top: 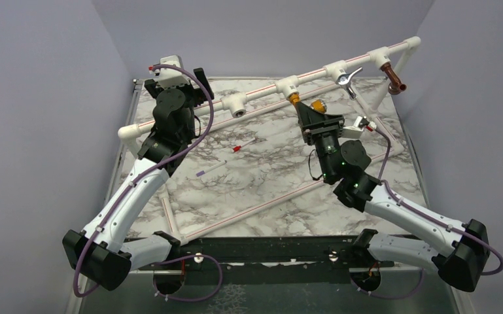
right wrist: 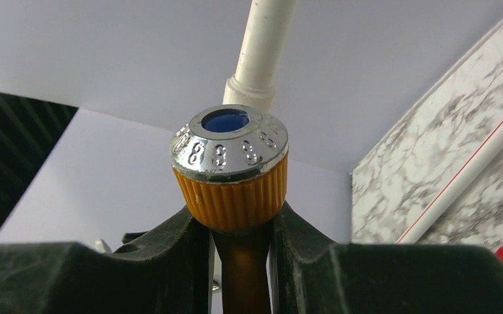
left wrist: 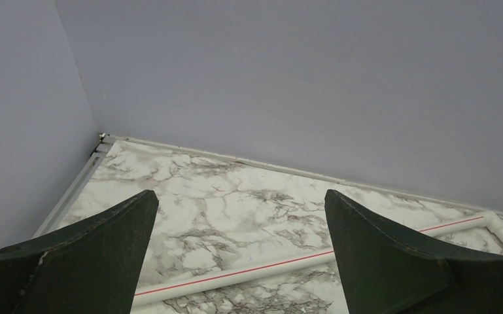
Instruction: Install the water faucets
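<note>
My right gripper point(top: 309, 112) point(right wrist: 239, 226) is shut on the stem of the mustard-yellow water faucet point(top: 307, 104) point(right wrist: 230, 170), just below its ribbed, silver-capped knob. The faucet's threaded end meets the outlet of a white tee point(top: 288, 86) on the raised pipe; how far in it sits cannot be told. A chrome lever-handled faucet point(top: 348, 80) and a copper-brown one point(top: 392, 80) hang from tees further right. An empty tee point(top: 237, 105) faces forward to the left. My left gripper point(top: 199, 80) point(left wrist: 241, 196) stands open and empty above the far left corner.
A white pipe frame point(top: 261, 209) with red stripes lies on the marble table, and one of its pipes point(left wrist: 235, 275) runs below the left fingers. A thin red-tipped stick point(top: 243, 145) and a purple-tipped one point(top: 210, 169) lie mid-table. Grey walls close the back and sides.
</note>
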`<state>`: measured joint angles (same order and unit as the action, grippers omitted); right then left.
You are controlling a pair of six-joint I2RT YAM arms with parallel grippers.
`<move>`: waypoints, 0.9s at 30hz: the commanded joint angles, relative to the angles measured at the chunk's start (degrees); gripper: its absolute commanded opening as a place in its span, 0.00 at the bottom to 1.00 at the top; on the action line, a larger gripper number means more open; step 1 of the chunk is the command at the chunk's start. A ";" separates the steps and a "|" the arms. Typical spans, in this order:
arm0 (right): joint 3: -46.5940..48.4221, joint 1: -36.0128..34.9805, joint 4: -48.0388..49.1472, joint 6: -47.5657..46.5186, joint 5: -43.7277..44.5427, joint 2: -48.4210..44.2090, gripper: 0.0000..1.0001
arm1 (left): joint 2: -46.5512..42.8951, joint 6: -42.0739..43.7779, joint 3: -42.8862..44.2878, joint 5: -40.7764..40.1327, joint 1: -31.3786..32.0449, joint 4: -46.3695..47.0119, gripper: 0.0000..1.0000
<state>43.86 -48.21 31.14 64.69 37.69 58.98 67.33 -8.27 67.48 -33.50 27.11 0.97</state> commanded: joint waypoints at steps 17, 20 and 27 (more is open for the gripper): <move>3.40 -0.50 -18.08 23.44 1.48 -3.55 0.17 | 4.65 -1.09 -6.60 2.96 2.33 -20.57 0.99; 2.92 -0.52 -17.27 21.92 1.59 -4.31 0.31 | 4.69 -1.07 -6.58 3.13 2.33 -20.49 0.99; 1.92 -0.50 -13.86 17.28 1.15 -5.78 0.58 | 4.72 -1.04 -6.65 3.00 2.33 -20.55 0.99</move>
<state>46.52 -48.45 16.67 85.43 38.13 54.74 67.57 -8.27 67.55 -33.43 27.46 1.43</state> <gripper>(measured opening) 0.538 0.990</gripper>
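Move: The right fingers still grip the orange faucet, its middle at about 1 cm ahead and 1 cm right of them; its white tee is some 6 cm ahead and 4 cm left. The silver faucet is about 7 cm ahead and 13 cm right, the empty tee 2 cm ahead and 18 cm left. From the idle left hand the orange faucet lies roughly 35 cm right and 8 cm back. All sit near hand height. Right hand twists the orange faucet some 20 degrees clockwise seen from behind, then opens, releasing and backing slightly. ##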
